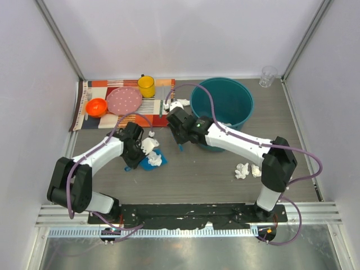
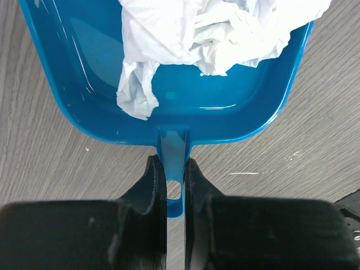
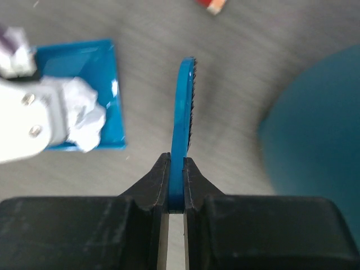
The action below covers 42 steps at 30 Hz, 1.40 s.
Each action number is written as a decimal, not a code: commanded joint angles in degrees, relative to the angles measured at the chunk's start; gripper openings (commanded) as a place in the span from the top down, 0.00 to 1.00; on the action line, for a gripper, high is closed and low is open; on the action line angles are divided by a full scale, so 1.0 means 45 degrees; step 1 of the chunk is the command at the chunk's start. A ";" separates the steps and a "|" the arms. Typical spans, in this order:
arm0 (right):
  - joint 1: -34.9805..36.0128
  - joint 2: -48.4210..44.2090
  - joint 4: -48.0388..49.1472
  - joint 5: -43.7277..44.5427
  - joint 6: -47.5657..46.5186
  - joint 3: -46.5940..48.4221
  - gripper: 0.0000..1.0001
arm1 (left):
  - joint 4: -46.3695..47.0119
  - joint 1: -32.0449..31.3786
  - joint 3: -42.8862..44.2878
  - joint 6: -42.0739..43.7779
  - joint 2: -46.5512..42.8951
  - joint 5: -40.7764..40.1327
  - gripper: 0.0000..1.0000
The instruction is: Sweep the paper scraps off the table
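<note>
My left gripper (image 2: 175, 166) is shut on the handle of a blue dustpan (image 2: 185, 95) that lies flat on the table (image 1: 197, 174). Crumpled white paper scraps (image 2: 214, 28) sit in the pan. My right gripper (image 3: 177, 163) is shut on a blue brush (image 3: 183, 101), held on edge just right of the dustpan (image 3: 84, 56), bristles facing right. From above, the left gripper (image 1: 139, 158) and right gripper (image 1: 179, 136) are at mid-table. Two loose scraps (image 1: 242, 170) lie by the right arm's elbow, and another scrap (image 1: 179, 104) lies left of the teal bucket (image 1: 222, 104).
A striped placemat (image 1: 84, 90) at the back left carries an orange bowl (image 1: 96, 106), a pink plate (image 1: 124, 100) and a yellow cup (image 1: 147, 86). A clear glass (image 1: 268, 75) stands at the back right corner. The bucket sits close to the right of the right gripper.
</note>
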 commanded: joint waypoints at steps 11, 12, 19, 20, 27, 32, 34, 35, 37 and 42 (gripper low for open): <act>-0.1978 0.1773 0.0039 0.4272 -0.2006 0.1863 0.99 | 0.0786 -0.0007 0.0003 -0.0298 0.0137 0.0299 1.00; -0.2018 0.1735 0.0039 0.4509 -0.2065 0.1785 0.99 | 0.0786 -0.0007 -0.0016 -0.0297 0.0156 0.0221 1.00; -0.3208 0.0975 0.0175 0.4981 -0.2222 0.0399 0.99 | 0.0845 0.0013 -0.0056 -0.0219 0.0059 0.0005 1.00; -0.3345 0.0915 0.0253 0.4883 -0.2319 0.0301 0.99 | 0.0864 0.0032 -0.0036 -0.0200 0.0078 0.0024 1.00; -0.3854 0.1168 0.1326 0.3614 -0.3821 0.0747 0.99 | 0.0864 0.0032 0.0217 -0.0239 0.0273 0.0024 1.00; -0.4166 0.2512 0.2636 0.3865 -0.5032 0.2386 0.99 | 0.0844 0.0052 0.0237 -0.0258 0.0215 0.0024 1.00; -0.4206 0.3665 0.2792 0.4236 -0.5307 0.3694 0.99 | 0.0864 0.0052 0.0199 -0.0258 0.0176 0.0044 1.00; -0.4283 0.4016 0.2870 0.4586 -0.5675 0.4124 0.99 | 0.0864 0.0052 0.0179 -0.0278 0.0156 0.0044 1.00; -0.4381 0.5208 0.2910 0.4842 -0.5971 0.5471 0.99 | 0.0883 0.0071 0.0140 -0.0258 0.0098 0.0044 1.00; -0.4694 0.7201 0.2871 0.4806 -0.7761 0.8398 0.99 | 0.0884 0.0110 0.0140 -0.0258 0.0059 0.0063 1.00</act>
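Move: From the right hand, which holds the brush some 13 cm over the table, the paper scrap at the far side lies about 29 cm ahead and 3 cm to the right. The bin's middle stands about 10 cm ahead and 17 cm right, at roughly hand height; the loaded dustpan lies 3 cm back, 10 cm left. From the left hand, keeping hold of the dustpan, that scrap is about 35 cm ahead and 21 cm right. Still gripping the brush, the right arm shoves the bin to the right with its hand side as it travels forward and right, dipping slightly, then drives on forward with a small swing back left towards the far scrap. It ends about 25 cm farther out and 10 cm right at much the same height, fingers tipped outward and turned some 20 degrees clockwise. The left hand holds the dustpan in place. ##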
